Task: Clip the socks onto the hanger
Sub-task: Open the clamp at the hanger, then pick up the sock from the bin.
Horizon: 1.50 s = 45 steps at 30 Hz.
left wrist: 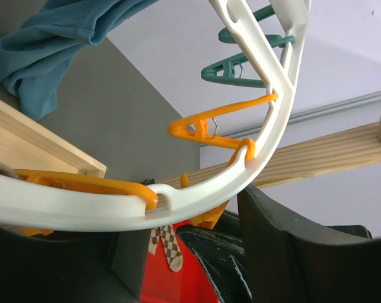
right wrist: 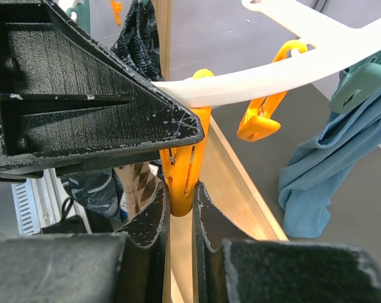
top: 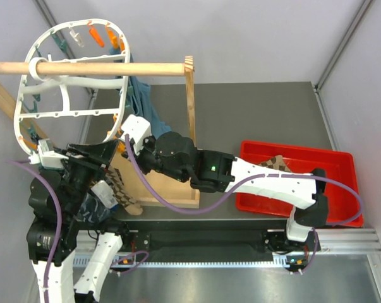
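Observation:
The white oval hanger [top: 70,76] hangs from a wooden rod, with its lower rim [left wrist: 196,196] down between both grippers. My right gripper [right wrist: 181,196] is shut on an orange peg [right wrist: 185,167] under that rim. A brown argyle sock [top: 124,189] hangs just below it and also shows as sock [right wrist: 136,186] and sock [left wrist: 166,243]. My left gripper [left wrist: 168,221] stands open and wide, and the rim crosses in front of its fingertips. One of its fingers [right wrist: 83,95] fills the upper left of the right wrist view. Another sock [top: 280,164] lies in the red tray [top: 342,189].
The wooden stand has a rod [top: 102,68], a post [top: 190,101] and a base board [top: 171,189]. A teal cloth [top: 143,101] drapes behind the hanger. More orange pegs [left wrist: 203,126] and teal pegs [left wrist: 231,69] line the rim. Walls stand close on the left and right.

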Available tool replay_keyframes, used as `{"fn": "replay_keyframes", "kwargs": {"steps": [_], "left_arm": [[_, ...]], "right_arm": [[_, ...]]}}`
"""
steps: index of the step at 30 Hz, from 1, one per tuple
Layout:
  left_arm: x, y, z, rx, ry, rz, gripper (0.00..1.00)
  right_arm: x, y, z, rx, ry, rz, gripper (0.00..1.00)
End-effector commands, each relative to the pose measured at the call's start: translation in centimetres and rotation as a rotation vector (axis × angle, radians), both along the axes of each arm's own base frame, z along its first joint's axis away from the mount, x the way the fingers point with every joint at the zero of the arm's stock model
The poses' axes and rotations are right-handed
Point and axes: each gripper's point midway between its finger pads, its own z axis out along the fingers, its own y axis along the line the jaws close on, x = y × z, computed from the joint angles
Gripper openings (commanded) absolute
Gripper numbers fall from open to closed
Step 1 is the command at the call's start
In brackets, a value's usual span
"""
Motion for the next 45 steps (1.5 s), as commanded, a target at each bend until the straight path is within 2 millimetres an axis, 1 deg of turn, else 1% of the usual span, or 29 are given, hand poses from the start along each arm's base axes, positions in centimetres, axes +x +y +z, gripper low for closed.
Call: {"fn": "replay_keyframes", "kwargs": {"steps": [1,7,8,11,12,14,15,17,18,19,20,21,22,23,25,26,28,30,31,32,33,34,36,37,39,40,42,43,45], "left_arm": [[1.6,0.8,3.4,-0.027,-0.131,0.057,0.57],[1.7,0.6,3.9,-0.027,-0.158,0.043,0.51],[1.9,0.4,3.7,-0.028,-0.154,0.034,0.46],[1.8,0.2,3.8,-0.025,-0.163,0.023,0.38],[1.8,0.2,3.8,-0.022,-0.164,0.022,0.34],[1.8,0.1,3.8,-0.014,-0.164,0.017,0.28],[1.8,0.1,3.8,-0.014,-0.165,0.016,0.21],[1.8,0.1,3.8,-0.008,-0.165,0.013,0.13],[1.8,0.0,3.8,-0.004,-0.165,0.008,0.01],[1.7,0.1,3.5,0.001,-0.155,0.011,0.0],[1.7,0.1,3.4,0.005,-0.151,0.016,0.0],[1.7,0.3,3.2,0.007,-0.141,0.022,0.0],[1.7,0.4,2.9,0.015,-0.129,0.029,0.0],[1.7,0.5,2.8,0.024,-0.126,0.035,0.0],[1.6,0.7,2.8,0.035,-0.116,0.044,0.0],[1.5,0.8,2.6,0.045,-0.11,0.046,0.0],[1.4,0.9,2.7,0.051,-0.112,0.05,0.0],[1.4,0.9,2.8,0.057,-0.115,0.049,0.0],[1.3,0.9,2.9,0.059,-0.118,0.047,0.0],[1.3,0.7,2.9,0.066,-0.121,0.036,0.0],[1.2,0.6,3.1,0.066,-0.129,0.034,0.0],[1.2,0.5,3.1,0.067,-0.132,0.028,0.0],[1.0,0.1,3.6,0.073,-0.159,0.004,0.0],[0.9,0.0,3.8,0.078,-0.171,-0.006,0.0],[0.7,-0.3,4.1,0.085,-0.187,-0.024,0.0],[0.7,-0.4,4.1,0.088,-0.19,-0.028,0.0],[0.6,-0.6,4.2,0.095,-0.199,-0.043,0.0],[0.6,-0.7,4.4,0.098,-0.208,-0.048,0.0],[0.6,-1.0,4.5,0.102,-0.216,-0.066,0.0]], "right_arm": [[-1.8,-1.0,4.2,0.095,-0.037,0.075,0.0],[-1.9,-0.9,4.2,0.093,-0.041,0.089,0.0],[-2.0,-1.0,4.2,0.092,-0.04,0.092,0.0],[-2.0,-1.0,4.2,0.09,-0.041,0.092,0.0],[-2.0,-1.0,4.2,0.087,-0.042,0.092,0.0],[-1.9,-0.9,3.9,0.081,-0.043,0.092,0.0],[-2.0,-0.9,3.9,0.08,-0.041,0.09,0.0],[-1.9,-1.0,3.7,0.072,-0.04,0.083,0.0],[-1.7,-1.1,3.5,0.065,-0.037,0.077,0.01],[-1.7,-1.2,3.5,0.063,-0.037,0.069,0.05],[-1.6,-1.3,3.4,0.058,-0.035,0.066,0.16],[-1.6,-1.5,3.2,0.05,-0.032,0.062,0.19],[-1.4,-2.0,3.6,0.057,-0.035,0.048,0.21],[-1.4,-2.2,3.0,0.045,-0.03,0.043,0.25],[-1.2,-3.1,3.5,0.056,-0.033,0.026,0.32],[-1.2,-3.3,2.9,0.045,-0.03,0.024,0.39],[-1.1,-4.1,3.1,0.045,-0.032,0.012,0.43],[-1.0,-4.6,3.2,0.049,-0.034,0.006,0.46],[-1.1,-5.0,3.7,0.063,-0.036,0.015,0.46],[-1.2,-4.9,3.6,0.06,-0.038,0.025,0.5],[-1.3,-4.9,3.7,0.06,-0.041,0.032,0.51],[-1.4,-5.0,4.1,0.066,-0.041,0.037,0.54],[-1.5,-5.4,3.9,0.046,-0.039,0.036,0.58],[-1.3,-6.0,4.1,0.05,-0.041,0.022,0.64],[-1.3,-6.4,4.4,0.072,-0.037,0.02,0.7],[-1.6,-6.7,4.3,0.077,-0.033,0.03,0.76],[-1.7,-6.9,4.1,0.074,-0.02,0.032,0.83],[-1.6,-7.2,4.4,0.078,-0.014,0.023,0.87],[-1.4,-7.9,4.1,0.059,-0.003,-0.004,0.92]]}}
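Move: The orange clip on the hanger's right rim lies between both hands: some 1 cm ahead, 1 cm right and 1 cm below the left hand point, while the right fingers already pinch its lower end, the clip's middle about 1 cm left and 2 cm above them. From the right hand, the next orange clip is about 5 cm ahead, 2 cm left and 3 cm up; the blue cloth about 13 cm ahead, level sideways, 10 cm lower. Almost in place, the left fingers close from over half open to about a third and pinch the orange clip on the hanger rim, then keep squeezing while the wrist rolls slightly. The right hand keeps its pinch on the clip's lower end until the left has closed, then opens nearly fully, lets go and pulls away about 6 cm to its right, ending a little higher and back. ##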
